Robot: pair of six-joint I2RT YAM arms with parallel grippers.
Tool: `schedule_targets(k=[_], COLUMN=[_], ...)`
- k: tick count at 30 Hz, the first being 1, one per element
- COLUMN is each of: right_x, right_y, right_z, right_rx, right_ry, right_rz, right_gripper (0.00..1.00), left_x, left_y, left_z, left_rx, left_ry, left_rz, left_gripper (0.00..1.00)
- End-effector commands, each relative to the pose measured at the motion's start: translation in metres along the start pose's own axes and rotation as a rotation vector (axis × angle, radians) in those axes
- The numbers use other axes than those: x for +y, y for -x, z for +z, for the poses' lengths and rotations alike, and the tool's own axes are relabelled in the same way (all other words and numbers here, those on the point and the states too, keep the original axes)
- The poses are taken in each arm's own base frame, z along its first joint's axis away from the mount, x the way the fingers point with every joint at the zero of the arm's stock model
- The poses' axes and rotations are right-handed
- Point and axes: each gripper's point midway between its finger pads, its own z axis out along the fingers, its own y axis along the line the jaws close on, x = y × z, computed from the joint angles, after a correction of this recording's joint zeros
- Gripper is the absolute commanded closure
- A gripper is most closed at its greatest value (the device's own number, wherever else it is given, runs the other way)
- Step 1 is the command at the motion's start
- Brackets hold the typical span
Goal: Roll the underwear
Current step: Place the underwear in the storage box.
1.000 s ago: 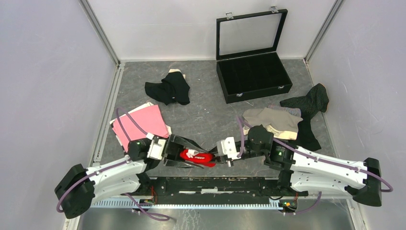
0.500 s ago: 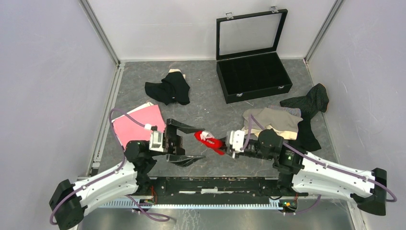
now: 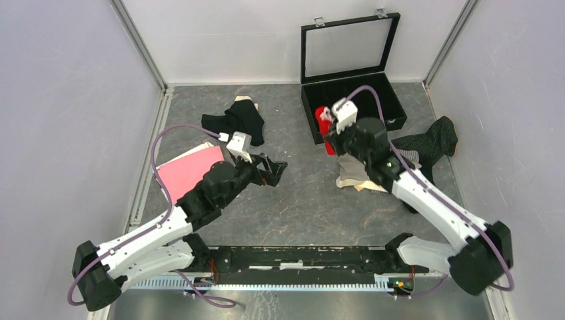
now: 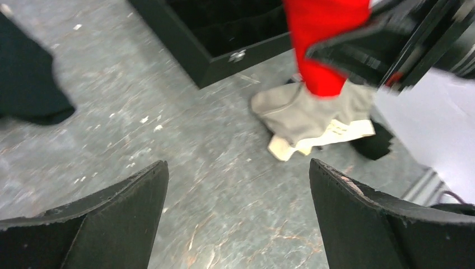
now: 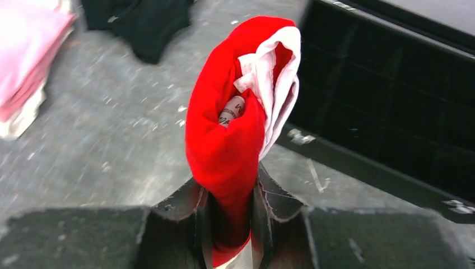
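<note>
The red underwear (image 5: 235,123) is a rolled bundle with a white band, and my right gripper (image 5: 231,207) is shut on its lower end. From above, the right gripper (image 3: 328,130) holds the red roll (image 3: 322,113) over the near left corner of the black case (image 3: 353,100). My left gripper (image 3: 273,170) stands wide open with nothing in it above the bare mat, its fingers (image 4: 112,224) far apart. It faces the red roll (image 4: 322,33) and the beige underwear (image 4: 302,112). More underwear lies about: black (image 3: 234,123), pink (image 3: 190,172), beige (image 3: 356,175) and dark pinstriped (image 3: 430,143).
The case's glass lid (image 3: 346,47) stands upright against the back wall. White walls and metal rails enclose the grey mat on three sides. The right arm reaches over the beige pile. The case's front wall (image 5: 392,112) is partly hidden from above by the red roll.
The left gripper opened and let go of the red roll, then moved toward the back of the mat. The right gripper carried the roll from the front middle to the case's near left corner.
</note>
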Motion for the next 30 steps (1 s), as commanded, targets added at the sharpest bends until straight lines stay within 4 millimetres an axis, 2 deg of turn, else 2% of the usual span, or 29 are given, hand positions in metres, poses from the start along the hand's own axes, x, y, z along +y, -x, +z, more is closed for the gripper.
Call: schedule_targets(k=[1, 5, 10, 15, 23, 28, 30], right_x=[-0.058, -0.097, -0.137, -0.169, -0.191, -0.182, -0.177], right_y=[0.037, 0.057, 0.080, 0.079, 0.050, 0.037, 0.034], right_z=[0.025, 0.055, 0.096, 0.139, 0.203, 0.239, 0.246], right_rx=[-0.018, -0.026, -0.018, -0.013, -0.041, -0.083, -0.106], right_ry=[-0.162, -0.232, -0.267, -0.249, -0.167, -0.043, -0.015], right_rz=[0.086, 0.093, 0.033, -0.008, -0.111, -0.076, -0.070], right_gripper=[1.00, 1.00, 1.00, 1.00, 1.00, 1.00, 1.00], left_x=[0.042, 0.057, 0.062, 0.066, 0.068, 0.068, 0.068], left_y=[-0.017, -0.021, -0.038, -0.053, -0.054, -0.063, -0.065], left_z=[-0.008, -0.009, -0.002, 0.009, 0.017, 0.023, 0.024], left_rx=[0.134, 0.174, 0.256, 0.304, 0.271, 0.295, 0.303], left_ry=[0.273, 0.362, 0.385, 0.381, 0.366, 0.352, 0.352], left_rz=[0.000, 0.028, 0.021, -0.036, -0.062, -0.065, -0.063], left_gripper=[0.00, 0.00, 0.00, 0.00, 0.00, 0.00, 0.00])
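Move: The red rolled underwear is already pinched in the right gripper. From there the open storage box's middle is about 26 cm ahead, 15 cm right and 18 cm below; its left end is nearly straight ahead. The grey underwear is about 6 cm back, 14 cm right and 22 cm below; the patterned black underwear is level with the hand, some 36 cm right. From the empty left gripper, the box is around 34 cm ahead and 24 cm right. Carry the red roll with the right gripper forward about 29 cm, bearing slightly right, over the front edge of the box to its left end; rise a little first, then sink roughly 10 cm towards its floor, fingers still closed. Meanwhile lower the empty left gripper about 9 cm, drifting forward and left, tipping it some 20 degrees further down, fingers kept open. ##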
